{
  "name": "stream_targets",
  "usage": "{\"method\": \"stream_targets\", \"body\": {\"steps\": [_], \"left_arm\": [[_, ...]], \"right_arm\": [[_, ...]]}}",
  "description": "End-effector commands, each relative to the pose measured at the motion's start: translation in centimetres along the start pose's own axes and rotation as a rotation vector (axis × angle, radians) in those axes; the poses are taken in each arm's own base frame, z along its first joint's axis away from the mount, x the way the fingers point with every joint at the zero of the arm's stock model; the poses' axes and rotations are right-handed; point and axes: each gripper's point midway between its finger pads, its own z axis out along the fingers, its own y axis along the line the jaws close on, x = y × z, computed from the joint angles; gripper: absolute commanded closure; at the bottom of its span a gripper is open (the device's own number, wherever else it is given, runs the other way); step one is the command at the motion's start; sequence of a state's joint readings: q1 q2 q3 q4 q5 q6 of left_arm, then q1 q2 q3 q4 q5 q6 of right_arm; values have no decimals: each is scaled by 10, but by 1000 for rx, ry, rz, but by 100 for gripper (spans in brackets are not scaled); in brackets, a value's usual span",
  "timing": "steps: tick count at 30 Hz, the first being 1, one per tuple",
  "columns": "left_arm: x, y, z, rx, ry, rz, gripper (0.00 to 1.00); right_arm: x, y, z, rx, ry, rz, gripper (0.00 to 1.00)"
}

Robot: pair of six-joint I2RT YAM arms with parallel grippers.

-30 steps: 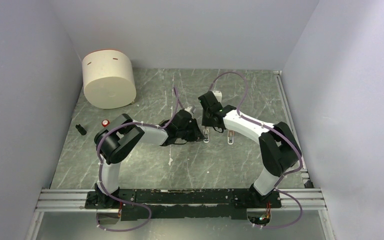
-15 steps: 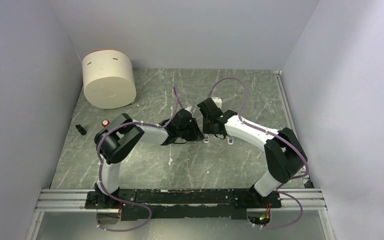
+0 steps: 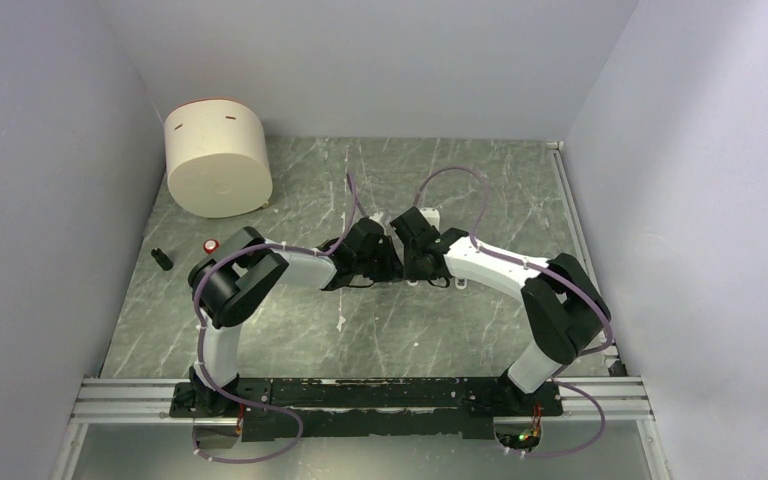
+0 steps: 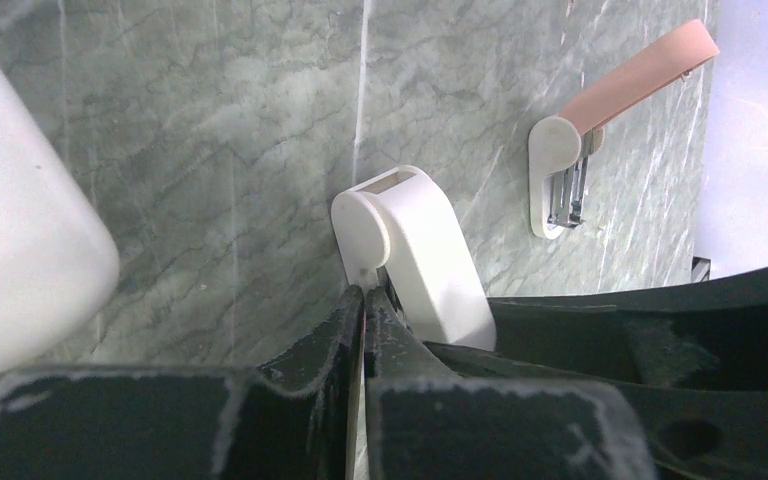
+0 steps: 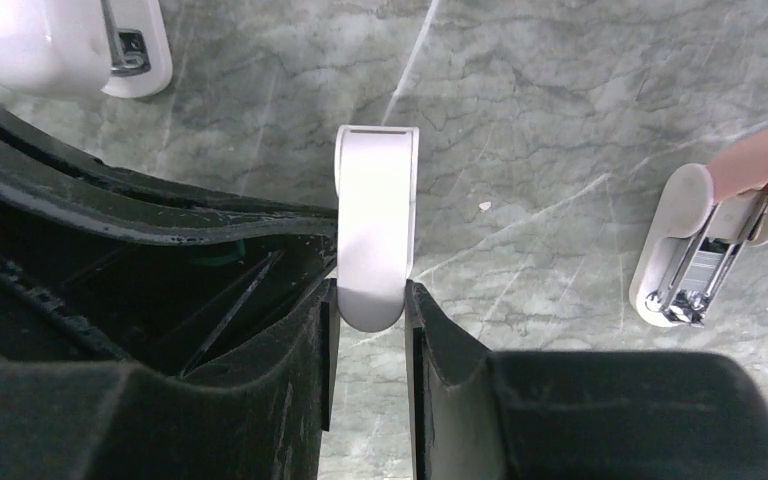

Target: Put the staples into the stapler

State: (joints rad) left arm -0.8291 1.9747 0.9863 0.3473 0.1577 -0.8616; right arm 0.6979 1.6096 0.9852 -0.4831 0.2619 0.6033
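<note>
The stapler [image 5: 375, 225], a slim white bar, lies on the marble table with its rounded near end pinched between the fingers of my right gripper [image 5: 370, 295], which is shut on it. In the left wrist view the same stapler [image 4: 415, 250] slants up from my left gripper [image 4: 365, 295]. That gripper's jaws are pressed together, with their tips against the stapler's hinge end. From above, both grippers [image 3: 405, 262] meet at mid-table and hide the stapler. The staples' little red-and-white box [image 3: 210, 244] and a small dark piece [image 3: 162, 259] lie far left, away from both grippers.
A pink-topped piece [image 5: 705, 235] lies hinged open just right of the stapler, its metal channel showing; the left wrist view shows the pink-topped piece [image 4: 585, 130] too. A short white piece [image 5: 70, 45] is part of the right gripper. A large white cylinder [image 3: 217, 158] stands back left.
My right arm has moved nearer with the stapler, until its gripper meets the left one. The left jaws have closed the last bit.
</note>
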Motion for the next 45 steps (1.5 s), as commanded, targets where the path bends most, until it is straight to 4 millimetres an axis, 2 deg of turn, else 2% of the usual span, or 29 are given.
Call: {"method": "stream_targets", "body": {"steps": [1, 6, 12, 20, 26, 31, 35, 39, 42, 45], "left_arm": [[31, 28, -2, -79, 81, 14, 90], [22, 12, -14, -22, 42, 13, 85], [12, 12, -25, -40, -14, 21, 85], [5, 15, -29, -65, -42, 37, 83], [2, 14, -32, -71, -55, 48, 82], [1, 9, -34, -56, -56, 55, 81], [-2, 1, -40, -28, -70, 71, 78], [-5, -11, -47, 17, -86, 102, 72], [-7, -20, -53, 59, -98, 127, 66], [-8, -26, -58, 81, -105, 145, 59]], "right_arm": [[16, -7, 14, 50, 36, -8, 81], [21, -11, 24, 76, 45, -9, 81], [21, -13, 26, 95, 40, -5, 80], [-6, -9, 7, 89, -33, 16, 66], [-13, -8, 1, 88, -45, 15, 57], [-29, -5, -12, 62, -85, 28, 48], [-50, -24, -25, 103, -153, 61, 42], [-72, -60, -42, 229, -240, 61, 34], [-82, -84, -55, 314, -301, 56, 24], [-89, -108, -56, 354, -316, 81, 21]]}}
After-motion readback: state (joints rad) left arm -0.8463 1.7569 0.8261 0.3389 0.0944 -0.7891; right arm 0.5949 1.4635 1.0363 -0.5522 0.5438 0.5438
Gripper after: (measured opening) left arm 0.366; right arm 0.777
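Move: The small white stapler is already pinched by the front end of its lid in the right fingers. Its middle is about 2 cm ahead of the right hand and 2 cm below, and some 2 cm right of the left fingertips, 1 cm back. The pink stapler stands about 10 cm to the right hand's right and 2 cm ahead. A long white stapler lies roughly 6 cm ahead and 6 cm left of the left hand. The small white stapler's lid goes down about 1.5 cm in the right fingers and is held there briefly while the left hand, at the base's left flank, parts its fingers slightly and backs off left and back, then rises about 3 cm. The right fingers then open off the lid, and that hand climbs some 8 cm while swinging right and forward over the table, fingertips tilting outward. ##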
